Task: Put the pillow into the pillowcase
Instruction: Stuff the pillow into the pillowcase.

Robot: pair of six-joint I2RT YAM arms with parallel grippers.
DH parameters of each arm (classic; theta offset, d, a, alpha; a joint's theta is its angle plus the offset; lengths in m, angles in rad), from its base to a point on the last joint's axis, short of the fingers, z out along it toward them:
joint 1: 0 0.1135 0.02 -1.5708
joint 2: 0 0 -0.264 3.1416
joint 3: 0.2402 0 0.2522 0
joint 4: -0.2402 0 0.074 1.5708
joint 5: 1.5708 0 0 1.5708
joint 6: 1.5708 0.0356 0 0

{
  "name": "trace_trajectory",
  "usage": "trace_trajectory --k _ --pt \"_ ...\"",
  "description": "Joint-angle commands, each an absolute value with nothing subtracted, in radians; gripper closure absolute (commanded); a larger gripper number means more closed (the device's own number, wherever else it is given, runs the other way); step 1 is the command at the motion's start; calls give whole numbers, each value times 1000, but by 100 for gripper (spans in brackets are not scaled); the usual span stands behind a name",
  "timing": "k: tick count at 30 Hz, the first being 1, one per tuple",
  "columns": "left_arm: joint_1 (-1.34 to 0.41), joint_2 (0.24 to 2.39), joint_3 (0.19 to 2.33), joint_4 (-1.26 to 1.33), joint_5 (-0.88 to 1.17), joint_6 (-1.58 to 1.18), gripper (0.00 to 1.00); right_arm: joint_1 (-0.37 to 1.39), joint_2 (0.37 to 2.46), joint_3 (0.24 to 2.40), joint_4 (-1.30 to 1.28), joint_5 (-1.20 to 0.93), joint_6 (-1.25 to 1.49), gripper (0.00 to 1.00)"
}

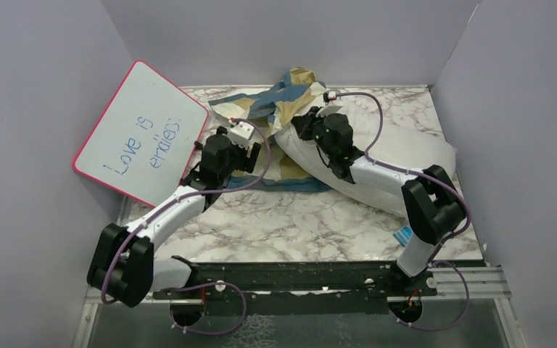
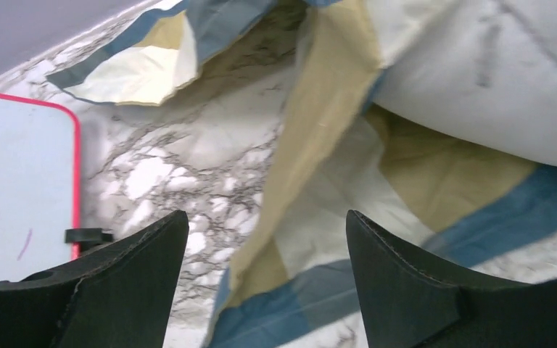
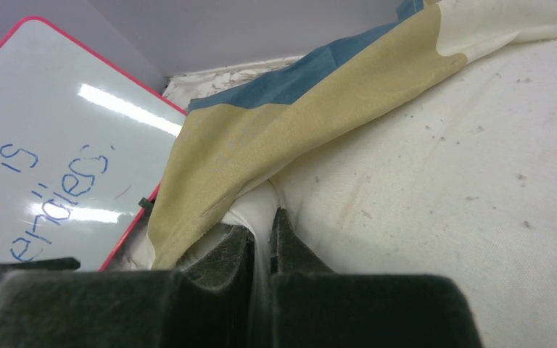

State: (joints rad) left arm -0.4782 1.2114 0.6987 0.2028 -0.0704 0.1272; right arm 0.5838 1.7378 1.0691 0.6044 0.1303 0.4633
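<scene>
The white pillow [image 1: 377, 156] lies slanted across the right half of the table, a small blue tag [image 1: 403, 235] at its near corner. The blue, tan and cream checked pillowcase [image 1: 290, 94] is crumpled at the back middle, partly under and over the pillow's left end. My right gripper [image 1: 301, 125] is shut on a fold of the pillow's white fabric [image 3: 435, 181] at that end; tan pillowcase cloth [image 3: 297, 109] drapes just beyond the right gripper [image 3: 262, 223]. My left gripper [image 1: 260, 154] hangs open above the pillowcase's left edge [image 2: 312, 239], nothing between its fingers [image 2: 152, 268].
A pink-rimmed whiteboard [image 1: 141, 130] with blue writing leans at the left, close to the left arm. Grey walls close in the marble table [image 1: 290, 225] on three sides. The black rail with the arm bases [image 1: 297, 279] runs along the near edge.
</scene>
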Motion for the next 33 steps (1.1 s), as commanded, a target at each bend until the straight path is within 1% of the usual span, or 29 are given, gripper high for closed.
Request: trace_trajectory --k 1,7,9,11,12,15,16,18,19,23,26,28,33 --pt "-409 1325 763 233 41 235 19 575 1676 1056 722 132 488 99" --pt "-397 1449 820 258 297 327 17 574 1655 1051 714 131 463 99" --pt "-397 1486 830 269 327 340 17 575 1653 1052 714 127 464 99" --pt "-397 1520 845 264 315 347 21 574 1653 1047 718 129 472 99" --pt "-397 1534 855 258 313 354 27 574 1653 1045 717 130 478 99" --pt "-397 1541 877 225 317 322 57 574 1654 1037 730 130 493 99" --pt "-397 1523 874 219 324 299 67 574 1656 1034 735 134 496 99" --pt "-401 1466 839 263 351 207 95 574 1663 1033 757 144 490 99" --pt "-408 1429 810 297 370 156 100 574 1669 1037 766 156 483 99" --pt "-472 1285 711 327 312 -50 100 574 1692 1061 785 244 474 99" --pt "-582 1211 615 367 269 -128 100 572 1710 1063 859 265 479 99" --pt "-649 1183 558 408 226 -198 100 573 1719 1060 917 278 501 99" --pt "-819 1181 457 482 12 -260 100 572 1737 1063 966 327 573 99"
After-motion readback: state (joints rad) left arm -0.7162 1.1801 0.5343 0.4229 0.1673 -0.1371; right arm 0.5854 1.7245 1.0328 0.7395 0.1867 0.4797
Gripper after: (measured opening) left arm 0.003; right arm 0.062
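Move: Ahead and to the right of the open left hand, roughly 3 cm out, 5 cm right and 6 cm lower, hangs the tan edge of the pillowcase. The pillow's left end lies some 11 cm to this hand's right and 4 cm farther out, slightly below; the whiteboard's black clip is about 16 cm left, 3 cm ahead, 15 cm down. From the right hand, closed on the pillow's end, the tan edge is about 8 cm left, 7 cm back and 8 cm below. Dipping about 6 cm, with a little forward and to the right, the left hand brings its open fingers around the pillowcase's hanging edge, shuts them on it, then pulls the edge some 12 cm back and further right, rising about 5 cm as it turns clockwise and its left side tips down. The right hand keeps its pinch on the pillow's end and lifts it a couple of centimetres. ##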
